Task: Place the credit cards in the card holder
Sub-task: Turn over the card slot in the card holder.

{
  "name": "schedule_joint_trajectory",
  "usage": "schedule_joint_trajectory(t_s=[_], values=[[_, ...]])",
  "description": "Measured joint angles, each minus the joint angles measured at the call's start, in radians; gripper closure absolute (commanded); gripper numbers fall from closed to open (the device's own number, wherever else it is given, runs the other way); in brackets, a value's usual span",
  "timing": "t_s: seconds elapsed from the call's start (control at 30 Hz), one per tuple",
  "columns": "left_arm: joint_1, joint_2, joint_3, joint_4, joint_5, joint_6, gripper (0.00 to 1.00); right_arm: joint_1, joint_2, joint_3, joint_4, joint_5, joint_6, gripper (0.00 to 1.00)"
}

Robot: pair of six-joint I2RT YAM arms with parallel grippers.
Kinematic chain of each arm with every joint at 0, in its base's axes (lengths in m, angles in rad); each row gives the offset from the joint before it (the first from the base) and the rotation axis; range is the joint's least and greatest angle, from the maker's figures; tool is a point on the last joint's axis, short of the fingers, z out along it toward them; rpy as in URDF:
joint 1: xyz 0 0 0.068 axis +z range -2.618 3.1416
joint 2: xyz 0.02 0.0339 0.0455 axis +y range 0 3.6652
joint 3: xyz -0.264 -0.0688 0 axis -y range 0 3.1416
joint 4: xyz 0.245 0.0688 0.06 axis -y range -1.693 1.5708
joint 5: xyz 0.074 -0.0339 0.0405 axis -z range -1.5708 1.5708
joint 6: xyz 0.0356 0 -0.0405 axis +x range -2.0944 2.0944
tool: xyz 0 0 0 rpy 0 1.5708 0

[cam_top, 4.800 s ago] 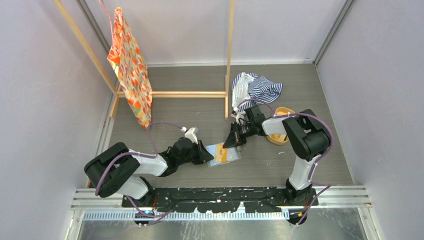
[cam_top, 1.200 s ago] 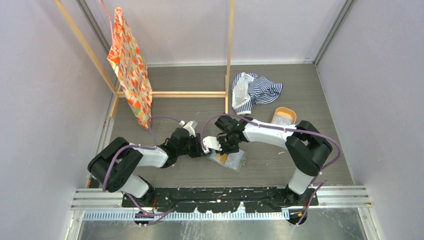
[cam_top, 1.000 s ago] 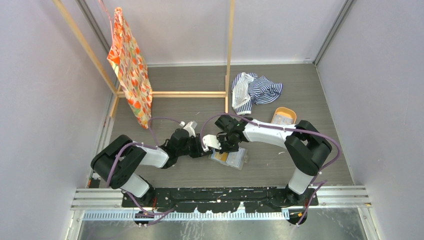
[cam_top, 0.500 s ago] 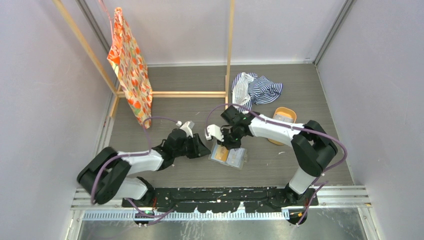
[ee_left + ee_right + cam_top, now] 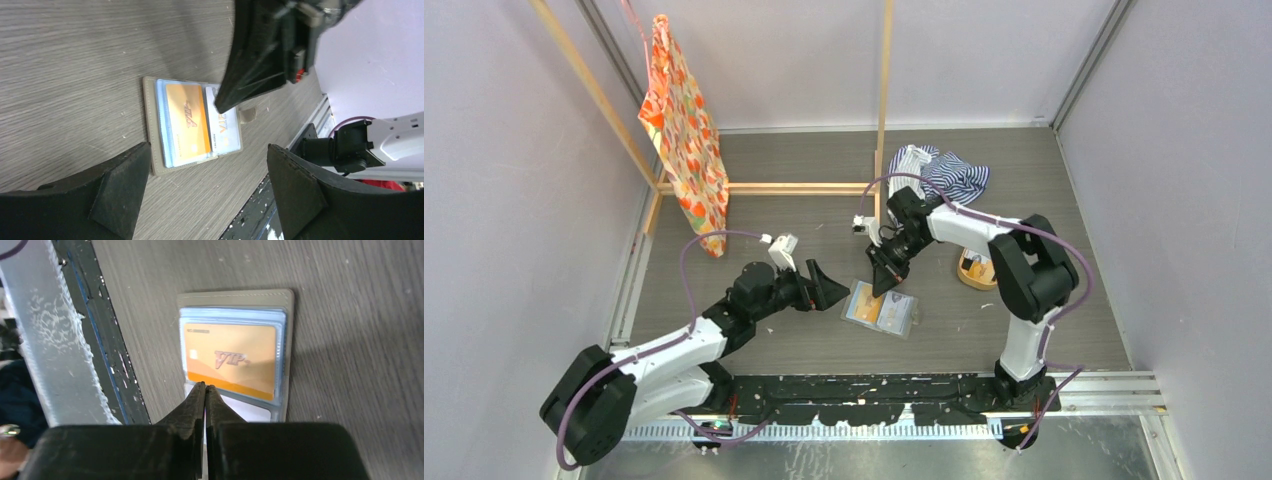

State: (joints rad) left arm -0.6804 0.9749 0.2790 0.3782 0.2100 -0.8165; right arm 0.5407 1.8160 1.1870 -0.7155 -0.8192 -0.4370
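Note:
The card holder (image 5: 881, 310) lies open and flat on the table, grey-taupe with clear sleeves. An orange credit card (image 5: 187, 118) and a white credit card (image 5: 223, 126) sit in its sleeves, and both also show in the right wrist view: the orange card (image 5: 230, 360) and the white card (image 5: 250, 413). My left gripper (image 5: 829, 290) stands open just left of the holder with nothing between its fingers (image 5: 120, 185). My right gripper (image 5: 884, 278) is shut, empty, its tip hovering over the holder's far edge (image 5: 205, 386).
An orange-tan tray (image 5: 977, 272) sits right of the holder, partly behind my right arm. A striped cloth (image 5: 939, 175) lies at the back. A patterned bag (image 5: 684, 130) hangs on a wooden frame (image 5: 882, 120) at the back left.
My left gripper has opened wide and drawn back to the left of the holder. My right gripper has stayed over the holder, still shut.

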Motion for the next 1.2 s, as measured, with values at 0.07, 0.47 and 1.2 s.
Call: schedule_joint_trajectory(t_s=[0.07, 0.47, 1.2], values=[[0.0, 0.04, 0.0, 0.04, 0.024, -0.017, 0.18, 0.0, 0.058, 0.021, -0.013, 0.005, 0.034, 0.96], [-0.015, 0.354, 0.008, 0.257, 0.129, -0.092, 0.33, 0.0, 0.159, 0.09, -0.113, 0.093, 0.093, 0.98], [-0.035, 0.486, 0.044, 0.362, 0.164, -0.127, 0.42, 0.0, 0.222, 0.134, -0.166, 0.147, 0.103, 0.98]])
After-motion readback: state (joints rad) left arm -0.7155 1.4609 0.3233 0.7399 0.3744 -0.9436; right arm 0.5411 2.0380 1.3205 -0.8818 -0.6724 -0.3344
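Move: The card slot with the orange card lies about 3 cm back, 2 cm left and 5 cm below the right hand. From that hand the white card is 4 cm to the right and 4 cm back, and the holder's strap 9 cm right and 5 cm back, both 5 cm down. From the left hand the slot is some 6 cm right, 4 cm back and 11 cm below, the white card 13 cm right and 6 cm back. The shut right fingertips sink 5 cm to the card slot; the narrowing left gripper descends rightward 5 cm towards it. ##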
